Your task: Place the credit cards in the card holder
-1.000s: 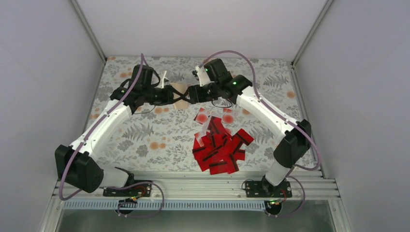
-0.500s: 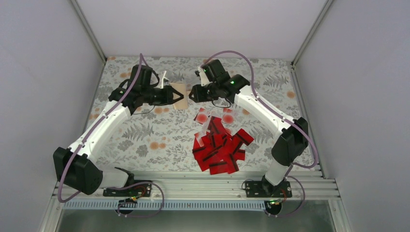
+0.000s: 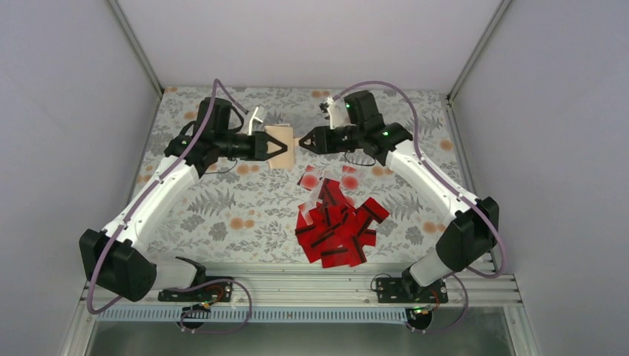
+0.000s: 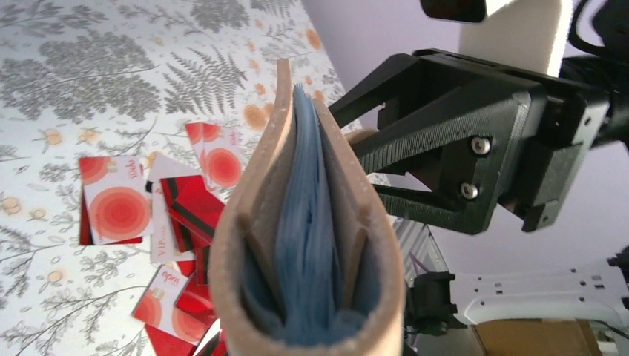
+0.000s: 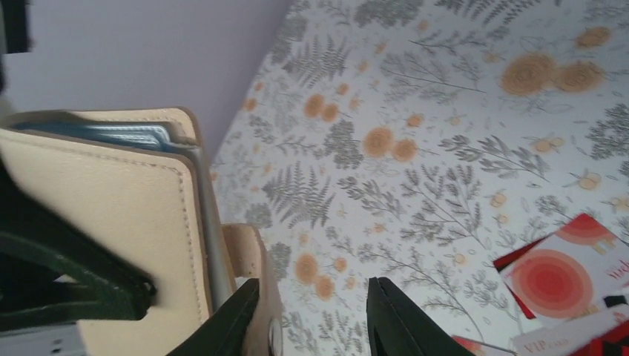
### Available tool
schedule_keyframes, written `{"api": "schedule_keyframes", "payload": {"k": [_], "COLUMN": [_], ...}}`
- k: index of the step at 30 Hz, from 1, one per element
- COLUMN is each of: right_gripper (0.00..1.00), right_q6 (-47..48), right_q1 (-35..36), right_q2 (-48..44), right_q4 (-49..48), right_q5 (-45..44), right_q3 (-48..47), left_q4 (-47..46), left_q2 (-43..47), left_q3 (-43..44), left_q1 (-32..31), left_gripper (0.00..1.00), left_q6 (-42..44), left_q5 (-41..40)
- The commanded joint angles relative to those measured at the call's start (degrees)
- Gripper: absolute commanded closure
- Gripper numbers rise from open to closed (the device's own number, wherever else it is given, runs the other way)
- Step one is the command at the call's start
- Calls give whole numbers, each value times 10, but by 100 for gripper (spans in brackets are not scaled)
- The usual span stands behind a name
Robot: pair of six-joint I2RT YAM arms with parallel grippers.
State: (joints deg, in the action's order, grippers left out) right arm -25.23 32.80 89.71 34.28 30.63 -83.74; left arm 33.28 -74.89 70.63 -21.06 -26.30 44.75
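Observation:
My left gripper [image 3: 271, 146] holds the tan card holder [image 3: 282, 147] up above the cloth, shut on it. In the left wrist view the card holder [image 4: 308, 245] fills the foreground, its mouth spread and blue lining showing, and it hides my own fingers. My right gripper [image 3: 303, 143] stands just right of the holder, open; in its wrist view the right gripper [image 5: 311, 319] has the holder's tan flap [image 5: 252, 259] lying against the left finger. Red credit cards [image 3: 337, 222] lie heaped on the cloth, and some credit cards [image 4: 119, 208] are pale-faced with a red blot.
A floral cloth [image 3: 222, 200] covers the table. White walls with metal corner posts [image 3: 137, 44] close in the back and sides. A metal rail [image 3: 311, 285] with both arm bases runs along the near edge.
My right gripper has moved a little to the right, still at the card holder's flap, with its jaws narrower than before. The left gripper has shifted the holder slightly right.

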Motion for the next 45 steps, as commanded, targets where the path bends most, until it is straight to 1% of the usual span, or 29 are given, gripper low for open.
{"api": "schedule_keyframes", "payload": {"k": [1,6,11,17,20,29,30,31,32,35,37,38,39,40,43,45], "right_gripper": [66,68,74,87,96,96,96,96,96,96,96,96,96,96,96,96], "right_q6": [8,18,10,-2,-7,-9,-11,-13,-17,-28,-37,-41,-47,-49,-55,-57], "right_q1": [-26,-31,-31,-31,-31,-37,-37,-37,-37,-37,-36,-36,-35,-33,-28,-24], "right_q2": [-33,-31,-32,-39,-44,-70,-72,-73,-73,-68,-56,-50,-45,-38,-18,-3], "right_q4": [-74,-83,-104,-126,-133,-135,-136,-137,-139,-138,-138,-137,-137,-137,-128,-120], "right_q5": [128,200,230,250,260,300,302,304,305,298,293,290,286,285,272,263], "right_q3": [28,35,43,45,46,55,57,58,59,66,74,78,81,82,79,74], "left_q4": [-29,-53,-72,-78,-84,-78,-76,-70,-62,-25,2,13,24,37,64,73], "left_q2": [14,18,18,22,21,14,13,14,14,14,13,14,15,16,27,37], "left_q3": [21,21,19,18,15,22,21,22,24,28,26,22,17,12,-11,-32], "left_q1": [-2,-2,-2,-2,-2,-2,-2,-2,-2,0,2,4,5,6,14,18], "left_gripper": [98,98,97,98,98,97,95,87,76,40,24,18,8,1,0,0], "left_q6": [16,8,1,0,-2,11,14,16,21,35,42,43,46,48,51,53], "left_q5": [59,89,116,129,136,144,142,137,128,76,31,9,-13,-36,-101,-130]}}
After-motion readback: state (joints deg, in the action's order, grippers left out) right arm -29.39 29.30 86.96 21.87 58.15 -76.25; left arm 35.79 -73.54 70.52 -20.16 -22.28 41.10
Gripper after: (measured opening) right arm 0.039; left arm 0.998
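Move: The card holder is already in the left fingers, its middle about 1 cm to that hand's left. From the right hand the holder lies about 5 cm to the left and 1 cm back, at its height. From the right hand, the card pile is some 19 cm back, 10 cm right and 26 cm below; the nearer red-and-white card about 6 cm back, 1 cm right, equally low. Both hands rise and draw back some 5 cm, right pinching the holder's flap, then dip, left opening wide. ##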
